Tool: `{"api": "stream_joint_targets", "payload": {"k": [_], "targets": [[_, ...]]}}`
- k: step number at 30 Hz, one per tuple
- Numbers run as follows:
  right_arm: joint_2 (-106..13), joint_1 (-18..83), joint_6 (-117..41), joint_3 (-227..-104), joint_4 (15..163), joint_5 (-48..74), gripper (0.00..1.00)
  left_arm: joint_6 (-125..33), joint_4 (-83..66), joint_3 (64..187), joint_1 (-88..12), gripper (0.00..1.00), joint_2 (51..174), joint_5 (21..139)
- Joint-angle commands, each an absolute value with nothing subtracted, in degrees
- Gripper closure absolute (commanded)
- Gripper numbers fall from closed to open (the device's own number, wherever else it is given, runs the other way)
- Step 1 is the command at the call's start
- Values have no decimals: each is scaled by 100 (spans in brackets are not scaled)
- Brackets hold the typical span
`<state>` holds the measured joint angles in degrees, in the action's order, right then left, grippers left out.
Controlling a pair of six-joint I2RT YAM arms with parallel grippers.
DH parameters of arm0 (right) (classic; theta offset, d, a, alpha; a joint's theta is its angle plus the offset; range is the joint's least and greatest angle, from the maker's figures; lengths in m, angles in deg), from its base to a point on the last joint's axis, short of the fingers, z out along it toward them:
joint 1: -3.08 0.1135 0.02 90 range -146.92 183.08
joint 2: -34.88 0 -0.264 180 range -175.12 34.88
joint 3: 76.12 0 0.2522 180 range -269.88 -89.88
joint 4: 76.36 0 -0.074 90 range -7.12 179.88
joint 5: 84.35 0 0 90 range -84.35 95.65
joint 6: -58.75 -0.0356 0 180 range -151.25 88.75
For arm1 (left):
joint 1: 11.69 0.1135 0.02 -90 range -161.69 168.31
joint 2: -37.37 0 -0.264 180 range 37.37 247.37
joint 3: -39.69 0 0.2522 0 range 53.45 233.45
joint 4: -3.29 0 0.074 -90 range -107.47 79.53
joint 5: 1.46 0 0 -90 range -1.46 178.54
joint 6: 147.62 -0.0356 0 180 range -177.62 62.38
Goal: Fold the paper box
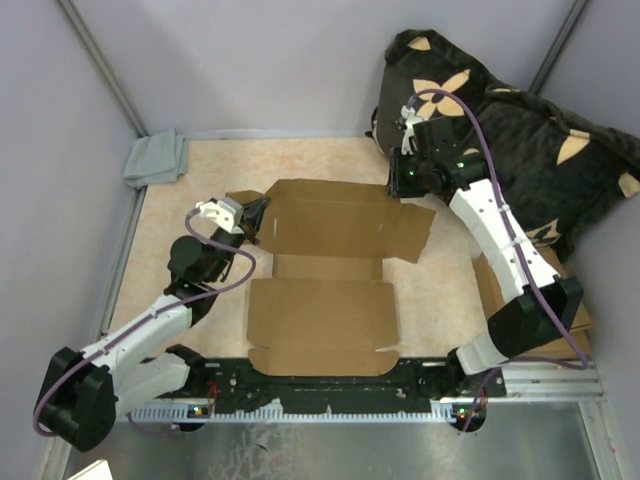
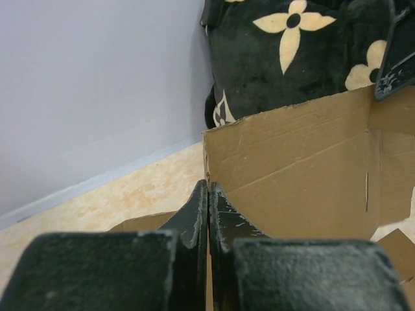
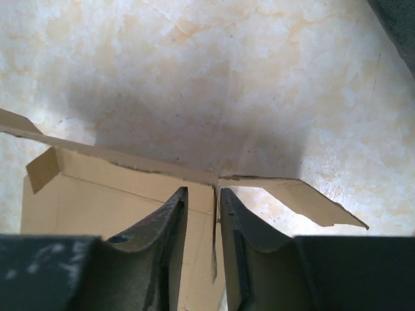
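The paper box (image 1: 320, 310) lies mostly flat in the middle of the table, brown and unprinted, with its far panel raised. My left gripper (image 1: 250, 215) is at the box's far left corner. In the left wrist view the left gripper (image 2: 209, 188) is shut on a thin cardboard edge of the box (image 2: 305, 168). My right gripper (image 1: 395, 185) is at the far right corner. In the right wrist view the right gripper (image 3: 202, 193) straddles an upright flap edge of the box (image 3: 97, 201), with a gap left between the fingers and the card.
A black cushion with a tan flower pattern (image 1: 520, 130) fills the back right corner. A grey cloth (image 1: 155, 158) lies at the back left. Flat brown cardboard sheets (image 1: 572, 322) are piled at the right edge. Grey walls enclose the table.
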<state>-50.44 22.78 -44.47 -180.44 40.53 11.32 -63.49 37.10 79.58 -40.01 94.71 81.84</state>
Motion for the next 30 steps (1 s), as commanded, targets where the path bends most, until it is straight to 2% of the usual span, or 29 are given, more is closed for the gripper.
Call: {"api": "stream_joint_targets", "payload": {"k": [1, 3, 5, 9, 11, 12, 19, 25, 30], "targets": [[-5101, 2294, -4330, -18347, 3985, 1228, 76, -6638, 4200, 7898, -4100, 100, 9321, 8121], [-5070, 2294, -4323, -18326, 3934, 1217, 85, -6651, 4207, 7886, -4121, 100, 9320, 8172], [-5056, 2294, -4321, -18312, 3864, 1191, 98, -6653, 4205, 7890, -4133, 100, 9325, 8214], [-5063, 2294, -4342, -18255, 3843, 1138, 100, -6499, 4080, 7984, -4150, 98, 9396, 8366], [-5077, 2294, -4383, -18202, 3911, 1053, 100, -6325, 3717, 8145, -4149, 82, 9401, 8398], [-5081, 2302, -4409, -18182, 3985, 994, 100, -6229, 3487, 8247, -4152, 77, 9398, 8423], [-5021, 2593, -4600, -17828, 5349, 372, 100, -5558, 1249, 9259, -4146, 50, 9351, 8846], [-4955, 2961, -4682, -17414, 6620, -223, 100, -5443, 102, 9876, -4142, 49, 9299, 9314], [-4504, 3325, -4549, -15967, 8741, -1099, 100, -5306, -961, 10645, -4140, 54, 9552, 9990]]}}
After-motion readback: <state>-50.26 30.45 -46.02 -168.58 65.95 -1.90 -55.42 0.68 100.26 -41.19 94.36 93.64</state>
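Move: My right fingers already stand half-open around the upper right corner of the raised panel, and my shut left fingers already hold its left edge near the top, roughly 30 cm to the left. From my right hand, the right flap's middle is about 4 cm right, 4 cm back and 5 cm below. The left flap hangs some 3 cm left of my left hand, 3 cm back and 5 cm lower. The flat base panel is centred about 22 cm back from both hands, midway between them, roughly 15 cm below. I sink my right hand a centimetre while shutting its fingers on the panel's upper right corner, hold there briefly, then carry the pinched corner about 5 cm forward and some 4 cm left, tipping the fingertips up. Meanwhile my left fingers open about halfway around the left edge, and that hand eases 2 cm up and forward, tilting down some 20 degrees. ##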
